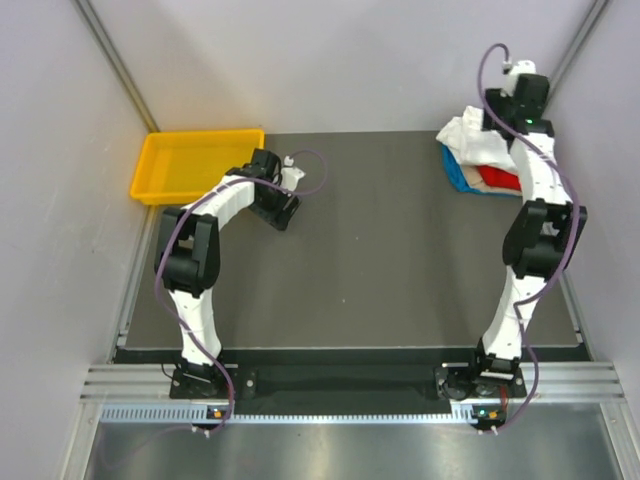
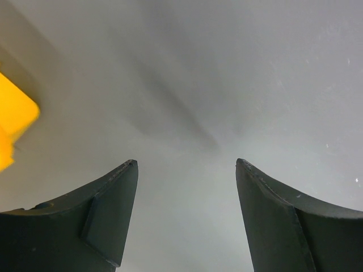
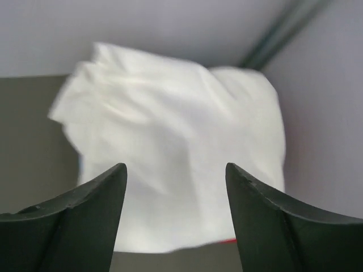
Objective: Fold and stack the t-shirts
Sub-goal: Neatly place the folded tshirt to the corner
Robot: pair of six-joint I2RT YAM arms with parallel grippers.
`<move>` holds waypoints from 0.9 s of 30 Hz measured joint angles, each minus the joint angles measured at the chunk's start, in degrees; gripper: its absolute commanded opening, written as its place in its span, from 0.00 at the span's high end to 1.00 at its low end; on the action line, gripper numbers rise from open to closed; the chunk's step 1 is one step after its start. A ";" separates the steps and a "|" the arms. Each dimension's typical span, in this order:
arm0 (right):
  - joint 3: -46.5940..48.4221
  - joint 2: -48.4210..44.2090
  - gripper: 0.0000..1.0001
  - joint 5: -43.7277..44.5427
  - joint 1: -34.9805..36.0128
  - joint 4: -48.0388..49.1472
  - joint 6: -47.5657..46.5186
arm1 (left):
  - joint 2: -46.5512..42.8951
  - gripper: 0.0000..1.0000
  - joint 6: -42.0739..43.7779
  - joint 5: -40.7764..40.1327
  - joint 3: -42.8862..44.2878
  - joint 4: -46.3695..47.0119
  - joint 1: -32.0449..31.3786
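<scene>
A white t-shirt [image 1: 470, 140] lies loosely folded on top of a red one [image 1: 500, 180] and a blue one [image 1: 457, 172] at the back right corner of the table. In the right wrist view the white shirt [image 3: 170, 130] fills the middle, with a thin red edge [image 3: 227, 240] under it. My right gripper [image 3: 176, 165] hangs above this pile, open, with nothing between its fingers. My left gripper [image 2: 186, 161] is open and empty at the back left beside the tray, facing down at the mat.
A yellow plastic tray [image 1: 160, 185] stands at the back left corner, and its corner shows at the left edge of the left wrist view [image 2: 14, 116]. Grey walls close in the table on the left, back and right. The dark mat [image 1: 380, 260] spans the table.
</scene>
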 measured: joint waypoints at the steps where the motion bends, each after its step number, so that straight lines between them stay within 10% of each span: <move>1: 0.20 -1.05 0.33 0.48 2.49 1.16 -0.09 | -0.22 0.25 0.04 0.11 -0.52 0.00 0.00; 10: 6.08 6.62 0.33 9.40 12.48 10.36 -0.68 | -2.82 0.25 0.96 0.24 -2.71 0.07 -0.02; 20: 7.48 18.43 0.97 13.90 10.21 10.60 -2.05 | -2.99 0.25 2.08 0.37 -3.23 0.66 -0.02; 27: -0.68 13.57 1.00 16.68 12.63 16.52 -3.50 | -2.99 0.25 2.21 0.39 -3.26 0.68 -0.02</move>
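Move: The white t-shirt lies loosely on the stack in the far right corner, its middle about 7 cm ahead of my right hand, roughly level with it sideways and 11 cm below. Its left edge, where my fingers will shut, is some 7 cm to my left. Under it, the red t-shirt's middle is about 3 cm nearer to me. From my left hand the white t-shirt lies about 45 cm right, 20 cm ahead, at near my hand's height. With my right fingers open and empty, I swing left some 11 cm, rising a little as I cross in front of the white t-shirt. Then I ease back right and reach forward, dipping about 15 cm onto its left edge. I shut my fingers there, pinch the cloth, and start a small tug of about 2 cm to the left. ##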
